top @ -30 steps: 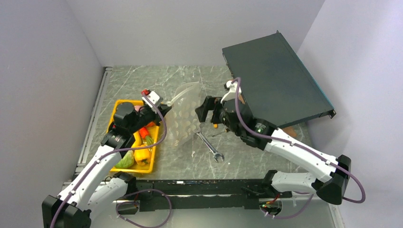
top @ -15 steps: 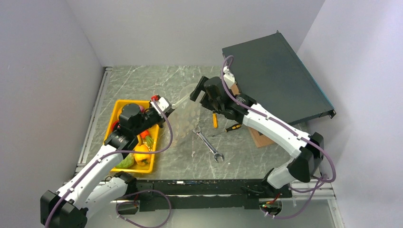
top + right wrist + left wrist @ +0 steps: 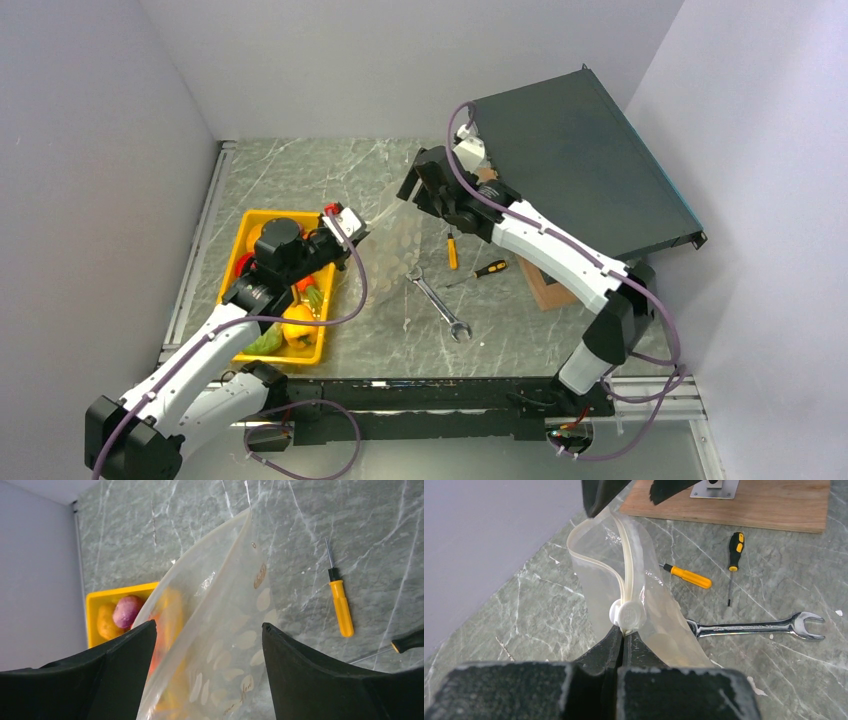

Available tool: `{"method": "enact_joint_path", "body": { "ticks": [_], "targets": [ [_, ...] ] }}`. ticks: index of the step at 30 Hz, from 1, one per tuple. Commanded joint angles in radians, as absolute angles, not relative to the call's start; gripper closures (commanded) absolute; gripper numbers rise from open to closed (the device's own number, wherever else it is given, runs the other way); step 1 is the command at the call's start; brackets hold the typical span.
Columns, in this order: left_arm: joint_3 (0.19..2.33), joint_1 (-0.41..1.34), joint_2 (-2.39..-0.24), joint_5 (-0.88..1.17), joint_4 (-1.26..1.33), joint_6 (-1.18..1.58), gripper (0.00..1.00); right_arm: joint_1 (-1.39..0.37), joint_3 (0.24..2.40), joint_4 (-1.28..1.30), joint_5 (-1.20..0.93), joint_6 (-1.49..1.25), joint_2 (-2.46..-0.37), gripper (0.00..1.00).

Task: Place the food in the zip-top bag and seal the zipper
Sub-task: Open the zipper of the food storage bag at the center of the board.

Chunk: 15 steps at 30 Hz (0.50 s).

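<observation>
The zip-top bag [image 3: 392,238] hangs from my left gripper alone over the marble. My left gripper [image 3: 626,631] is shut on its near corner, right below the white slider [image 3: 628,614] of the zipper [image 3: 627,555]. My right gripper [image 3: 208,625] is open and straddles the bag's far upper edge [image 3: 235,580]; its fingers [image 3: 300,660] stand clear of the plastic. The food [image 3: 285,322] lies in the yellow tray [image 3: 247,222]: a purple piece [image 3: 126,611] and an orange piece [image 3: 106,622] show, and more orange and yellow shapes blur through the clear plastic.
A steel wrench [image 3: 440,303] lies on the table under the bag's right side. Beyond it lie a yellow-handled screwdriver [image 3: 451,250] and a black-handled one [image 3: 488,268]. A large dark case [image 3: 580,160] leans at the back right over a wooden block [image 3: 545,285].
My right arm has swung from beside the bag back to its far edge, and its jaws have narrowed slightly. My left gripper has shifted slightly right, keeping hold of the bag.
</observation>
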<state>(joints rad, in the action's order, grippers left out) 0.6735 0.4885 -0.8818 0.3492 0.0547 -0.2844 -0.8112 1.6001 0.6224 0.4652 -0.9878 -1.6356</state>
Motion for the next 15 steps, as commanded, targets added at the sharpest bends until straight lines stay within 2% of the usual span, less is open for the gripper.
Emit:
{"method": "enact_joint_path", "body": {
  "ticks": [1, 4, 5, 9, 10, 11, 13, 14, 15],
  "targets": [
    [0.678, 0.503, -0.891, 0.352, 0.058, -0.314, 1.00, -0.807, 1.691, 0.642, 0.492, -0.944, -1.707, 0.23],
    [0.679, 0.509, -0.895, 0.350, 0.051, -0.320, 1.00, -0.807, 1.714, 0.659, 0.497, -0.947, -1.742, 0.26],
    [0.680, 0.510, -0.896, 0.347, 0.049, -0.322, 1.00, -0.807, 1.715, 0.661, 0.494, -0.950, -1.746, 0.30],
    [0.688, 0.511, -0.902, 0.343, 0.042, -0.307, 0.99, -0.809, 1.693, 0.639, 0.479, -0.943, -1.742, 0.65],
    [0.699, 0.512, -0.907, 0.347, 0.025, -0.299, 0.93, -0.810, 1.693, 0.638, 0.483, -0.937, -1.740, 0.71],
    [0.718, 0.511, -0.911, 0.354, 0.005, -0.293, 0.83, -0.810, 1.694, 0.637, 0.489, -0.928, -1.737, 0.76],
    [0.756, 0.511, -0.916, 0.386, -0.075, -0.288, 0.59, -0.809, 1.694, 0.620, 0.492, -0.892, -1.728, 0.87],
    [0.767, 0.511, -0.913, 0.409, -0.090, -0.286, 0.44, -0.810, 1.691, 0.605, 0.485, -0.859, -1.721, 0.93],
    [0.769, 0.508, -0.904, 0.433, -0.095, -0.283, 0.36, -0.808, 1.686, 0.588, 0.478, -0.826, -1.713, 0.98]
  ]
}}
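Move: The near-side spot of the bag's mouth rim that the right hand goes for lies about 1 cm ahead of it, 1 cm left and 3 cm below its open fingers. From that hand the yellow screwdriver lies some 2 cm back and 8 cm right, and the wrench 15 cm back and 4 cm right, both about 18 cm lower. From the left hand, already gripping the bag beside the zipper slider, the rim spot is roughly 6 cm ahead, 8 cm right and level; the slider sits 1 cm ahead and 1 cm right. The right fingers close onto one side of the bag's open mouth, pinching the rim after the hand sinks about 3 cm with a little forward and leftward travel around it; that hand then holds still while they shut. The left hand, gripping beside the slider, eases down about 2 cm and at the very end opens about halfway, letting go of the bag. ##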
